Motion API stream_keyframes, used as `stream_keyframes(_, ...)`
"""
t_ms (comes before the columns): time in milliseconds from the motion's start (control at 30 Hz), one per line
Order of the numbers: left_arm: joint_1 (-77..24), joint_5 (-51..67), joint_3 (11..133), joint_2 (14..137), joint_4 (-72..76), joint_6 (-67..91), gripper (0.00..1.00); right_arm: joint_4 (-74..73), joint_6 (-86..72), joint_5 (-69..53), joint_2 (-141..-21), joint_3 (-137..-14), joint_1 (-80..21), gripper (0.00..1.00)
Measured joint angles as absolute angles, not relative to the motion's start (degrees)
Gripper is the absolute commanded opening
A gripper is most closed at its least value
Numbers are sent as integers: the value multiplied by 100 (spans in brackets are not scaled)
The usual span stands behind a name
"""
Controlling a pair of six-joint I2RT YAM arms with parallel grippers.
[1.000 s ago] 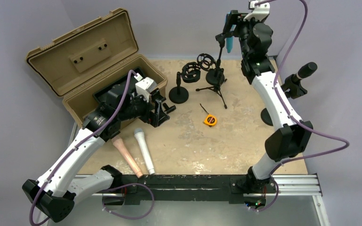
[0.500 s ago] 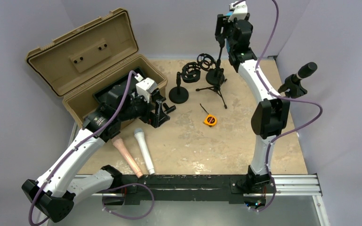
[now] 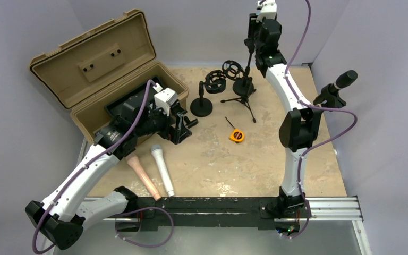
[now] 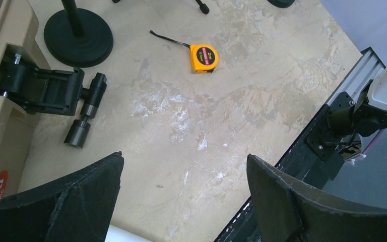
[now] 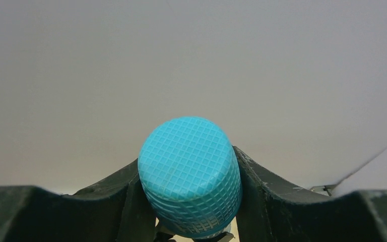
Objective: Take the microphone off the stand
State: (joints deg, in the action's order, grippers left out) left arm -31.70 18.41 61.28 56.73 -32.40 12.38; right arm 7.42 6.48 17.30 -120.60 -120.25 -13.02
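Observation:
My right gripper (image 3: 254, 31) is high at the back, at the top of the black tripod stand (image 3: 243, 86). It is shut on the teal microphone (image 5: 190, 174), whose mesh head fills the gap between the two fingers (image 5: 106, 199) in the right wrist view. In the top view the gripper hides the microphone. I cannot tell if it still sits in the stand's clip. My left gripper (image 4: 184, 156) is open and empty, hovering over the floor beside the tan case (image 3: 93, 64).
A pink microphone (image 3: 143, 177) and a white one (image 3: 162, 170) lie at the front left. An orange tape measure (image 3: 237, 135) lies mid-floor. A round-base stand (image 3: 201, 106), two shock mounts (image 3: 215, 81) and a black microphone on a stand (image 3: 345, 79) are around.
The right arm has swung its elbow to the left and turned its wrist at the top of the stand. The teal microphone, seen in the top view before, is now hidden. The left arm is still.

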Motion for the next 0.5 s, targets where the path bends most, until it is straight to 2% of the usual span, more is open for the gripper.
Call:
stream_keyframes(67, -3177, 1837, 6128, 5701, -3240, 1238, 89, 633, 711, 1887, -12062, -12138, -1308, 0)
stream_keyframes(267, -3208, 1800, 6128, 5734, -3240, 1238, 89, 491, 932, 2552, -12025, -12809, -1302, 0)
stream_keyframes(500, -3208, 1776, 6128, 5789, -3240, 1236, 89, 445, 1074, 3258, -11214, -12803, -1205, 0)
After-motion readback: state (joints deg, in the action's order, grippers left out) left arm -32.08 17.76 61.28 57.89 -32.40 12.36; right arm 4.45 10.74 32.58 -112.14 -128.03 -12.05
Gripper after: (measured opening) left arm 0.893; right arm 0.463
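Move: The blue microphone is already between the right fingers, with its stand's clip about 3 cm to the left and 6 cm below; the stand's round foot is roughly 29 cm down, 4 cm left and 2 cm back. The empty tripod stand is some 9 cm back, 5 cm left and 20 cm below. The black microphone stands about 26 cm back, 22 cm right and 4 cm lower. From the left hand, the blue microphone is about 38 cm ahead, 33 cm right and 11 cm higher. Still pinching the blue microphone below its head, the right hand pulls it up about 13 cm, away from the table, swinging some 7 cm to the right and, mostly late on, about as far back. The fingers keep their grip while the hand turns clockwise by some 15 degrees and tips its fingertips up around 10. ##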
